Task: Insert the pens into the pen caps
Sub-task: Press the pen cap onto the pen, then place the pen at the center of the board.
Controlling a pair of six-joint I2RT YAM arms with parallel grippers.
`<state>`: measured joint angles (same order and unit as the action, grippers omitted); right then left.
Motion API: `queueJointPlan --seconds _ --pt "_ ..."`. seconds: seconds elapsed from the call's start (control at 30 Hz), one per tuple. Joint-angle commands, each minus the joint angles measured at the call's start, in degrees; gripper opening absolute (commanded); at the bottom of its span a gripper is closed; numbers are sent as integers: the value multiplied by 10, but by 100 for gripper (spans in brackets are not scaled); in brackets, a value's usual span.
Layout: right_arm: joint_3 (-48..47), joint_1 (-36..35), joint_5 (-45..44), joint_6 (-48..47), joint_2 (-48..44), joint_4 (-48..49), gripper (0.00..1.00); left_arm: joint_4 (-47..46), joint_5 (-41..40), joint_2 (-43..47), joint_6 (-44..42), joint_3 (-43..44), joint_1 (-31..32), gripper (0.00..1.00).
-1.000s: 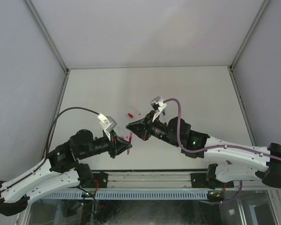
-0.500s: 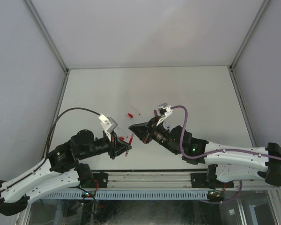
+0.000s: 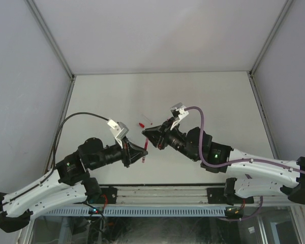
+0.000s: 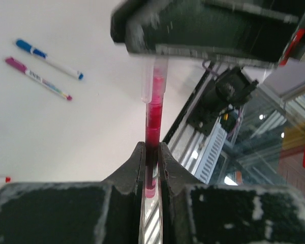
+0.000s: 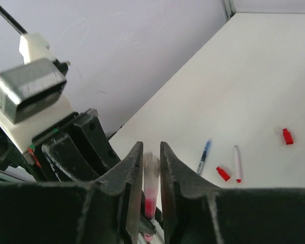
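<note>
My left gripper [image 4: 151, 170] is shut on the lower end of a red pen [image 4: 152, 122], which stands upright out of its jaws. A pale translucent pen cap [image 4: 154, 81] sits over the pen's upper end. My right gripper [image 5: 151, 168] has its fingers close on either side of that cap [image 5: 151, 170]. The cap is blurred there, so I cannot see whether they press on it. From above, the two grippers meet tip to tip, the left gripper [image 3: 141, 155] and the right gripper [image 3: 147, 133], with the pen [image 3: 145, 147] between them.
On the table lie a blue pen [image 5: 204, 156], a white pen with a red tip [image 5: 237, 163] and two loose red caps [image 5: 223, 173] [image 5: 287, 136]. A magenta pen [image 4: 38, 77] lies beside the blue pen [image 4: 48, 58]. The rail [image 3: 162, 194] runs along the near edge.
The left gripper has pushed forward and to the right with the pen. The right gripper has swung slightly up the table, and its tip now meets the pen's end.
</note>
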<state>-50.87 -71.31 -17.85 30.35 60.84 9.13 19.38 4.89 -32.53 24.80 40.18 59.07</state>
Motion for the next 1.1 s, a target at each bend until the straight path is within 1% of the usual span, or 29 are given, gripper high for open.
queueJointPlan --seconds 0.0,0.07,0.17,0.27,0.4,0.57,0.8,0.83,0.87,1.07 --pt "-32 9 55 -40 -11 -54 25 -134 -46 -2 -7 44 -11 0" --pt "-42 14 50 -52 -20 -50 34 -133 -49 -2 -6 35 -11 0" --pt "-48 18 41 -66 -41 -46 45 -127 -52 -1 -6 27 -11 0" --pt "-49 20 20 -70 -67 -57 53 -119 -60 1 -8 22 -11 0" --pt "-43 20 -1 -72 -87 -83 61 -111 -72 2 -7 17 -11 0" --pt "-15 19 -17 -49 -110 -105 66 -103 -84 -2 -5 21 -11 0" --pt "42 18 -45 -4 -156 -125 70 -98 -98 3 -4 22 -11 0" --pt "48 18 -47 3 -160 -129 72 -98 -99 3 -4 23 -11 0" --pt "52 17 -48 8 -164 -133 76 -98 -99 3 -4 23 -11 0" --pt "69 5 -54 33 -163 -142 81 -99 -101 -1 -1 25 -11 0"
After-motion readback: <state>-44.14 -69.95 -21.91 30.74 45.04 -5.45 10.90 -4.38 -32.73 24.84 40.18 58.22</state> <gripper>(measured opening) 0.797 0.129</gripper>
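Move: The clear cap sits on the red pen's upper end, between the right hand's finger pads (about 0 cm off). From the left hand, which grips the pen lower down, the cap is roughly 4 cm ahead, level sideways and 6 cm above. Far below the right hand, some 28 cm, a red cap lies about 18 cm ahead and 3 cm left, a pale pen 22 cm ahead and 1 cm right, and a purple pen 18 cm ahead and 9 cm right. Rightward, away from the capped pen, the right hand draws off about 7.5 cm while its fingers, just starting to part, spread wide and let go of the clear cap; it rises briefly, then sinks below its starting height. The left hand keeps its pinch on the red pen and carries it quickly up and forward, roughly 3.5 cm each, then eases on forward, turning some 10 degrees counter-clockwise. ##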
